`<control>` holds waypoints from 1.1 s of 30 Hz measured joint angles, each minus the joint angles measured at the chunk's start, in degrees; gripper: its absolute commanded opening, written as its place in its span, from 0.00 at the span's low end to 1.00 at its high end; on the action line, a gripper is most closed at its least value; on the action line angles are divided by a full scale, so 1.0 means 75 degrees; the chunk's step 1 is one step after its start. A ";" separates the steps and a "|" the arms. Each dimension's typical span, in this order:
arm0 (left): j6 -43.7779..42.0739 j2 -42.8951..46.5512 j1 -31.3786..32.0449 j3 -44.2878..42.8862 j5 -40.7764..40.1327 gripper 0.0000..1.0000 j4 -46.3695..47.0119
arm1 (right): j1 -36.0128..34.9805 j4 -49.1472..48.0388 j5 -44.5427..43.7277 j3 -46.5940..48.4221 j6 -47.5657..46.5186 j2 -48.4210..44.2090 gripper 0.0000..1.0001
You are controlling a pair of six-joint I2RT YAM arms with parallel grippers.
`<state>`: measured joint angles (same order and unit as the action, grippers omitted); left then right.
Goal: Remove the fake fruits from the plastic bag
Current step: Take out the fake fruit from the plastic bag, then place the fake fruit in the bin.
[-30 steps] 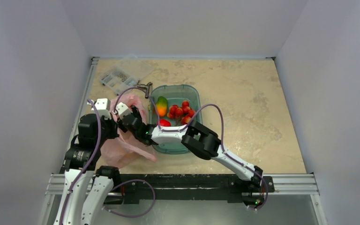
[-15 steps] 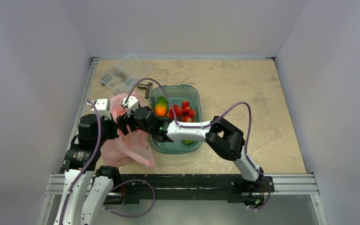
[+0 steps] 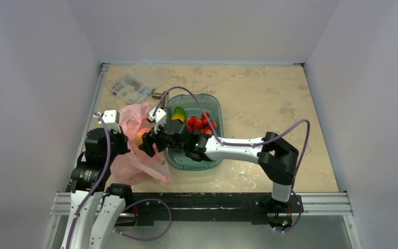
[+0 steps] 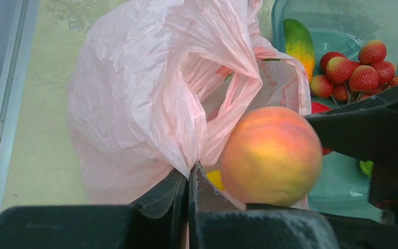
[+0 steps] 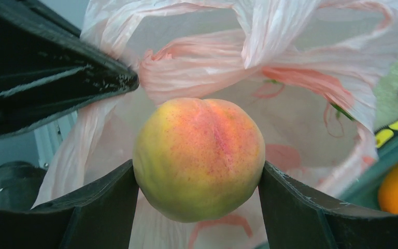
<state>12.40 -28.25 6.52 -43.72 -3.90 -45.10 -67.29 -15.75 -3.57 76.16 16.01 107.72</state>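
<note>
The pink plastic bag (image 3: 132, 155) (image 4: 150, 93) (image 5: 311, 78) lies crumpled at the table's left. My left gripper (image 3: 125, 139) (image 4: 189, 174) is shut on a pinched fold of its rim. My right gripper (image 3: 147, 139) (image 5: 197, 168) is shut on the peach-orange fruit (image 3: 143, 136) (image 4: 271, 155) (image 5: 199, 158), held just above the bag's open mouth. A yellow fruit (image 4: 215, 179) peeks out inside the bag behind the left fingers. The bunch of small red fruits (image 3: 199, 123) (image 4: 360, 70) and a green one (image 4: 365, 167) lie in the teal tub.
The teal tub (image 3: 215, 106) stands right of the bag and also holds a green-to-orange mango-like fruit (image 3: 178, 114) (image 4: 299, 41). A clear parts box (image 3: 132, 85) and a small metal tool (image 3: 159, 95) sit at the back left. Walls close in the table.
My right gripper has drawn back to the right and up out of the bag with the peach-orange fruit, its elbow swinging right. The left gripper stays on the bag.
</note>
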 measured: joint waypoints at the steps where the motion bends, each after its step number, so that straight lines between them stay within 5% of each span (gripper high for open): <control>1: 0.0000 0.0003 0.0000 0.0000 -0.0003 0.00 0.0000 | 0.0000 0.0015 -0.0029 -0.0195 0.0000 -0.0230 0.00; 21: 0.0006 0.0009 0.0000 0.0000 -0.0111 0.00 -0.0064 | 0.0192 0.1416 -0.1341 -0.2929 -0.0172 -0.3418 0.00; 30: 0.0006 0.0111 0.0000 0.0000 -0.0114 0.00 -0.0064 | 0.0393 0.2387 -0.1317 -0.3115 -0.0152 -0.3179 0.03; 33: 0.0006 0.0108 0.0000 0.0000 -0.0114 0.00 -0.0064 | 0.0393 0.2538 -0.1128 -0.3112 -0.0102 -0.2774 0.12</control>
<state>12.45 -27.44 6.52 -43.72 -4.75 -45.58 -64.34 3.29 -12.03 52.82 15.25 86.91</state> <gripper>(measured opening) 0.005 0.714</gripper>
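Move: The right hand holds the peach just out of the bag. The free spot in the green bin's near left part lies about 17 cm to its right, roughly level fore and aft, some 14 cm below. The red tomato is about 8 cm ahead and 15 to the right, the green fruit 4 ahead and 26 right, both about 15 below. The bag sits 3 ahead, 5 left and 9 below. From the left hand the spot is roughly 3 cm ahead, 21 right. Keep the peach in the right gripper and carry it about 16 cm to the right, away from the bag and across the bin's left rim. Once over the near left part of the bin, lower it some 7 cm while tipping the fingers down about 20 degrees. Hold the left gripper still, shut on the plastic bag. ##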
